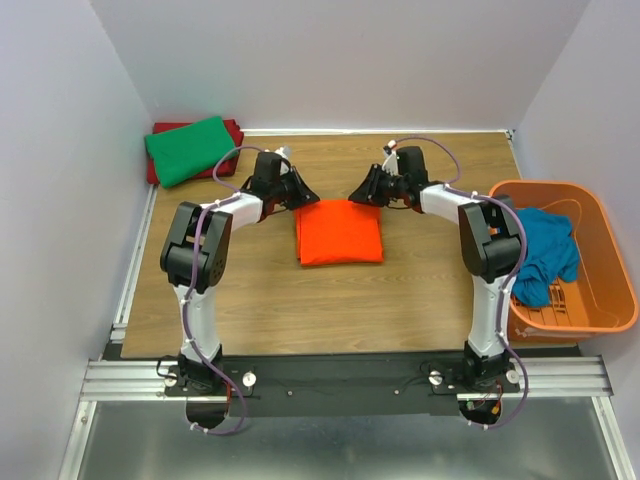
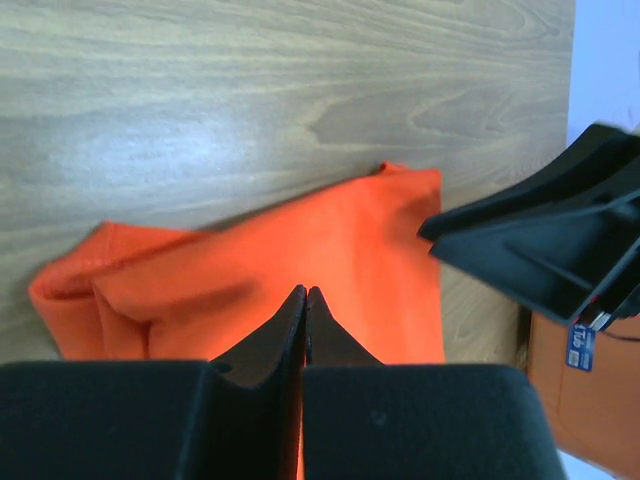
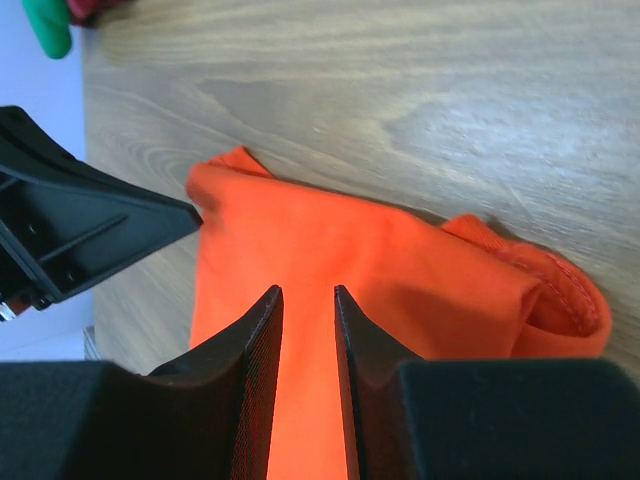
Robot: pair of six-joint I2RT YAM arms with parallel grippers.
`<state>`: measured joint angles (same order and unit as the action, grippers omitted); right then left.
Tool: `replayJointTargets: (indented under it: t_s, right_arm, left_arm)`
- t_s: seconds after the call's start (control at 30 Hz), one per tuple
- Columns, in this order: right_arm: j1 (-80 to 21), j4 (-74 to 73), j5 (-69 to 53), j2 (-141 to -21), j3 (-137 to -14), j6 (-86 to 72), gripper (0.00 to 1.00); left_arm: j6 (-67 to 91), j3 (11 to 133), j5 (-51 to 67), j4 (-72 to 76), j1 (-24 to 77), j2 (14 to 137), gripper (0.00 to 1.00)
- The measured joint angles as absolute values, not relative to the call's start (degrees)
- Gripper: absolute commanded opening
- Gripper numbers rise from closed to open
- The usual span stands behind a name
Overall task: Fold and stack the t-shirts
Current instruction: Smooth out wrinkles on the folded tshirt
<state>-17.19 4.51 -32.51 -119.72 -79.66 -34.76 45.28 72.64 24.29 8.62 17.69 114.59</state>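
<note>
A bright orange t-shirt point(image 1: 338, 232) lies folded into a rectangle in the middle of the table. My left gripper point(image 1: 310, 198) hangs over its far left corner, jaws shut together with no cloth between them point(image 2: 306, 290). My right gripper point(image 1: 355, 195) hovers at the far right part of the same edge; it is open, and the orange cloth point(image 3: 400, 290) shows through the gap between its fingers point(image 3: 307, 290). At the back left, a folded green t-shirt point(image 1: 190, 148) rests on a dark red one point(image 1: 235, 130). A teal blue t-shirt point(image 1: 545, 250) lies crumpled in the basket.
The rigid orange plastic basket point(image 1: 600, 220) stands at the table's right edge, beside the right arm. Grey walls close in the left, back and right sides. Each wrist view shows the other gripper close by point(image 2: 540, 250) point(image 3: 80, 230).
</note>
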Motion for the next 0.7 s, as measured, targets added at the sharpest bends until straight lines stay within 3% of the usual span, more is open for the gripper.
replayJointTargets:
  t_s: [0.37,0.6,0.7]
  right_arm:
    - [-14.9,6.0,-33.4,-125.6,-79.2,-37.1,0.33]
    - [-13.7,7.4,-34.7,-126.1,-79.2,-38.2,0.33]
    - [-13.0,7.4,-35.0,-126.1,-79.2,-38.3,0.33]
  left_arm:
    - [46.6,71.0,25.5,11.2,13.4,120.3,0.04]
    - [46.8,70.7,26.7,12.9,12.0,120.4,0.07]
    - [46.7,70.7,26.9,13.0,10.9,120.4,0.12]
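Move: The folded orange t-shirt lies below both hands, its middle some 8 cm back and 5 cm down from each, about 6 cm right of the left hand and 3 cm left of the right one. The shirt's far left corner is about 4 cm left of the left fingertips, level fore and aft; its far right corner sits roughly 6 cm right of the right hand and 1 cm back. The green-and-red stack stands some 31 cm left and 12 cm ahead of the left hand. Down and then apart: both hands sink nearly 5 cm onto the shirt's far edge, already spreading as they come down, then slide outward along it, the left about 5 cm left with a little forward, the right about 3 cm right and slightly forward. The left fingers stay all but shut, the right a third open; the wrists tip down slightly. ##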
